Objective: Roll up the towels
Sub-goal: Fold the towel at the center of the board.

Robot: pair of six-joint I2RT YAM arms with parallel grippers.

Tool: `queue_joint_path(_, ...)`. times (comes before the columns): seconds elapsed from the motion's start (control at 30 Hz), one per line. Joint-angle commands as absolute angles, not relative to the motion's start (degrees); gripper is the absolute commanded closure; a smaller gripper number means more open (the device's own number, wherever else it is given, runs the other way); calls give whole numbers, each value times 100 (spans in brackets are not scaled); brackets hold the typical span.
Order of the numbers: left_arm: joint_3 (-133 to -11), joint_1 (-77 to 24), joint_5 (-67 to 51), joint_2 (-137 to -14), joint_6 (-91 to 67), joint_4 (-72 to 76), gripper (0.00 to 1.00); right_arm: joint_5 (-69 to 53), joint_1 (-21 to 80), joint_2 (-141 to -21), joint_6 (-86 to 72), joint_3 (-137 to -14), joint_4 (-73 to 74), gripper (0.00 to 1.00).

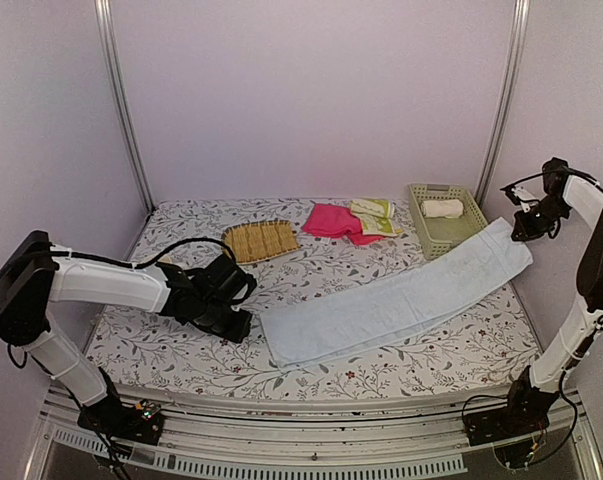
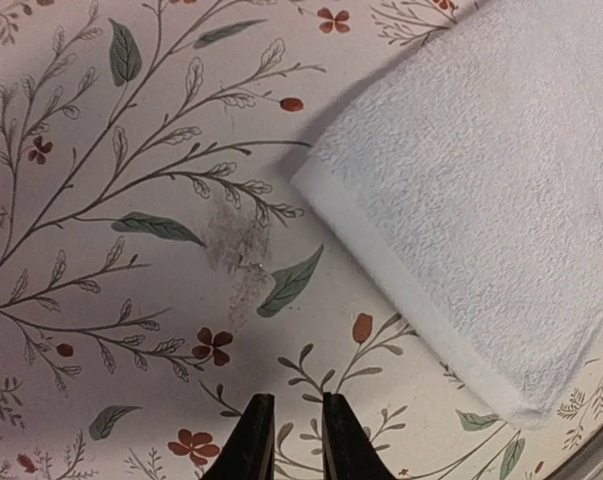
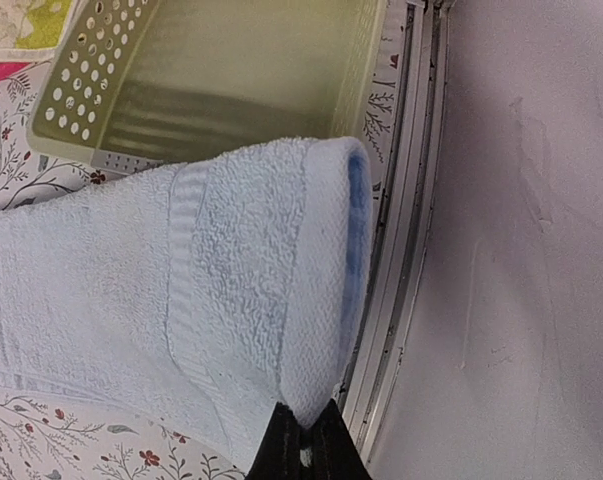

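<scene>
A long light blue towel (image 1: 401, 300) lies flat and diagonal across the flowered table. My right gripper (image 1: 522, 231) is shut on the middle of its right end edge and holds that end raised by the basket. My left gripper (image 1: 237, 324) hovers low over the table just left of the towel's near end (image 2: 481, 180); its jaws (image 2: 294, 402) stand a little apart with nothing between them. A pink towel (image 1: 331, 220) and a pale yellow-green towel (image 1: 373, 215) lie crumpled at the back. A cream-white towel (image 1: 443, 208) lies rolled in the basket.
The pale green lattice basket (image 1: 424, 228) stands at the back right, close to the lifted towel end (image 3: 231, 80). A tan slatted mat (image 1: 260, 240) lies at the back centre. The table's metal rail (image 3: 401, 250) and the right wall run next to my right gripper.
</scene>
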State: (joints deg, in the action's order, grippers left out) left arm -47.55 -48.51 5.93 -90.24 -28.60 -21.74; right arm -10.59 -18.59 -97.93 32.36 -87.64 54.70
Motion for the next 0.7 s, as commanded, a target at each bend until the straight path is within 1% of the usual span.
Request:
queue_joint_path(0.0, -4680, -4787, 666, -8938, -2887, -2250, 82, -1406, -1858, -9931, 3353, -9235, 5888, 98)
queue_joint_path(0.07, -4704, -4780, 677, -8959, -2883, -2250, 82, -1902, -1655, -9944, 3496, -9253, 6179, 98)
queue_joint_path(0.13, -4746, -4771, 687, -8992, -2867, -2258, 82, -2089, -1270, -9865, 3591, -9054, 6332, 97)
queue_joint_path(0.3, -4869, -4750, 749, -9071, -2848, -2265, 82, -2230, -326, -9844, 3328, -8570, 6376, 97)
queue_joint_path(0.57, -4949, -4725, 762, -9212, -2893, -2279, 83, -3327, 612, -9966, 2915, -8160, 6313, 97)
queue_joint_path(0.67, -4965, -4700, 770, -9237, -2956, -2253, 83, -3538, 1016, -10070, 2830, -7975, 6200, 97)
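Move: The right hand holds the light blue towel's raised right end about 17 cm above the table at its right edge. The towel's left end lies some 57 cm to its left, 16 cm nearer the base and 16 cm lower. Of the right hand, the green basket is 15 cm ahead and 11 cm left, and the pink towel about 16 cm ahead and 42 cm left. From the idle left hand, the towel's left end is roughly 6 cm right, 1 cm back and 3 cm below. Leftwards in a fast sweep, after the briefest rise, the right hand carries the pinched right end of the light blue towel some 22 cm back over the strip towards its left end, drawing about 5 cm nearer the base. The wrist swings counter-clockwise by nearly 30 degrees and rolls its left side up, fingers staying shut on the cloth. ##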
